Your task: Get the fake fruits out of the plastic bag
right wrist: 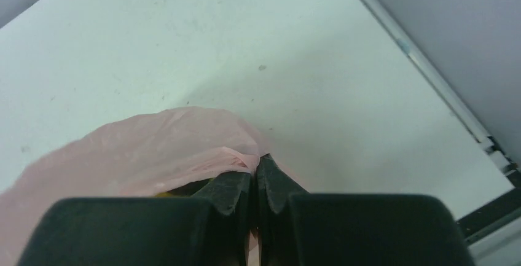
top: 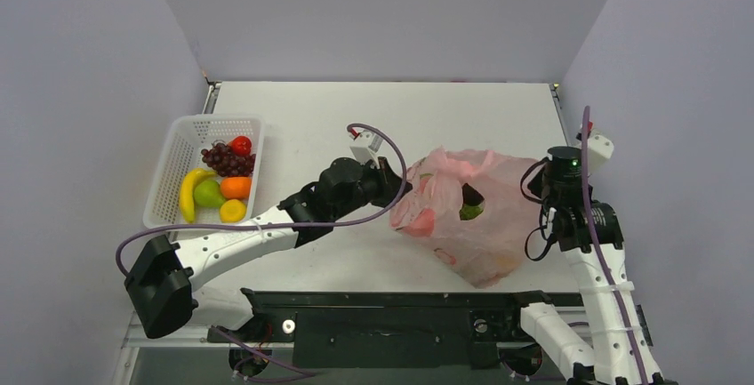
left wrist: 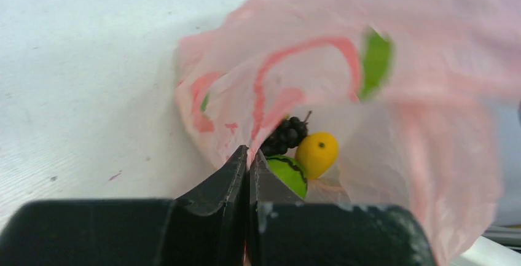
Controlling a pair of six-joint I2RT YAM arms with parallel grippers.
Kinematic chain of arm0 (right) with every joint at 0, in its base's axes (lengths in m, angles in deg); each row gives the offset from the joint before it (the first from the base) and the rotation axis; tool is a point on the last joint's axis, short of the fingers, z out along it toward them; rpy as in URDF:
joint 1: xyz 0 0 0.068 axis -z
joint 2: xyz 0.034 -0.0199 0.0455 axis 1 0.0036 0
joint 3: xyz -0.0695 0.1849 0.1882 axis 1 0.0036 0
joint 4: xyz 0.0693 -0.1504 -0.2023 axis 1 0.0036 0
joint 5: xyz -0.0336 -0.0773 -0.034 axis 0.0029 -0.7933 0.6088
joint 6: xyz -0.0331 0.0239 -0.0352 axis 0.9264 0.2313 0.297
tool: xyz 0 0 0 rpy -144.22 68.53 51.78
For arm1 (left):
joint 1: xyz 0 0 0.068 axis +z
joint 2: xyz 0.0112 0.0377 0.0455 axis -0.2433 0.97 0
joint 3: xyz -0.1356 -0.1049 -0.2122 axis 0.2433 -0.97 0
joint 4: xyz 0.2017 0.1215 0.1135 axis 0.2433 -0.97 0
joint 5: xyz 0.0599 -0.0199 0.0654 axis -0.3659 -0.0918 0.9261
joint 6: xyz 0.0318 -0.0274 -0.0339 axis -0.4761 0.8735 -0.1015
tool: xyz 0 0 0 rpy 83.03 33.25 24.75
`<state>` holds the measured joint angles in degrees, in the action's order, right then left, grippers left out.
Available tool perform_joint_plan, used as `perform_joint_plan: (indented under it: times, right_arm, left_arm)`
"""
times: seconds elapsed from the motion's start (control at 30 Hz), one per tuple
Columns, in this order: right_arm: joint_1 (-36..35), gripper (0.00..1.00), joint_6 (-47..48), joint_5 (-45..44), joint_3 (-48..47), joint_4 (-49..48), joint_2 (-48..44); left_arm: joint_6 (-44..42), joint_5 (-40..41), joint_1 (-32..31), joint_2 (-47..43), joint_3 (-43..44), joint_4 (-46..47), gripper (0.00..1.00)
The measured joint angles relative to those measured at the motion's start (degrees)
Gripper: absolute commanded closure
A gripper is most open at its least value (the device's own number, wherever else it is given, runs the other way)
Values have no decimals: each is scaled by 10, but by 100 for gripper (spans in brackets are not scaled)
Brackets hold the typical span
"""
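The pink plastic bag (top: 476, 212) is held up between my two arms, its mouth upward. My left gripper (left wrist: 249, 155) is shut on the film at the bag's left edge (left wrist: 215, 125). Inside the mouth I see dark grapes (left wrist: 285, 134), a yellow lemon (left wrist: 317, 152) and a green fruit with dark stripes (left wrist: 292, 174). My right gripper (right wrist: 255, 164) is shut on the bag's pink film (right wrist: 153, 149) at its right side. A green fruit (top: 471, 212) shows through the opening from above. More fake fruits (top: 222, 185) lie in the white basket.
The white mesh basket (top: 178, 158) stands at the left, holding a banana (top: 188, 192), a green pear (top: 209, 195), an orange (top: 236, 187), a lemon (top: 233, 211), grapes (top: 228, 161) and a red fruit (top: 241, 145). Grey walls enclose the table; a metal rail (right wrist: 430, 75) runs along its right edge.
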<state>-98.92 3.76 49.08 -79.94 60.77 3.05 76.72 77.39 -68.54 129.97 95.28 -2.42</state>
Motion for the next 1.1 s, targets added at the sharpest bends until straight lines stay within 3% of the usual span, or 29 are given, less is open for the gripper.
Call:
perform_joint_plan:
  times: [0.07,0.3,0.37,0.4,0.47,0.7,0.87,1.0,1.1]
  right_arm:
    - [35,100,15,-13,-20,16,-6]
    - [37,100,47,-49,-45,53,19]
    - [28,81,56,-66,-54,63,35]
    - [24,66,60,-68,-59,67,39]
    - [17,50,70,-54,-71,73,43]
    - [-47,37,107,41,-86,117,30]
    - [-94,29,107,87,-99,165,-32]
    - [-99,25,119,184,-98,162,-70]
    - [-114,17,120,259,-80,118,-68]
  left_arm:
    - [2,8,8,-13,-18,1,100]
    - [13,23,21,-32,-62,-1,100]
    - [16,20,22,-32,-62,2,100]
    - [17,16,23,-32,-62,5,100]
    - [23,3,24,-29,-62,14,100]
    - [47,-55,22,21,-43,61,100]
    - [54,-77,19,26,-37,75,100]
    - [59,-85,17,28,-30,81,100]
    - [60,-90,14,30,-23,81,100]
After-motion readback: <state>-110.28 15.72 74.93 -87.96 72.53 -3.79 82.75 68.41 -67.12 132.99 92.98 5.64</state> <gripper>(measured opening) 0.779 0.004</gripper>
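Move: Both hands hold the pink plastic bag's rim. From the right hand, the bag's mouth is centred about 12 cm to its left, level fore and aft and about 5 cm lower. Inside, the green fruit lies roughly 9 cm left of that hand and 13 cm below, and the black grapes some 3 cm beyond the green fruit. From the left hand, the mouth is about 12 cm to the right and 5 cm below. The right hand tugs its pinched bit of rim about 3 cm farther right, then opens wide and lets go, and swings back some 13 cm to the left while drawing back about 7 cm, rising a little and turning some 40 degrees counter-clockwise, to come open over the bag's near right side. The left hand keeps its pinch on the rim, dipping and pulling about 3 cm left against the tug, then easing some 5 cm back to the right as it comes up again. ##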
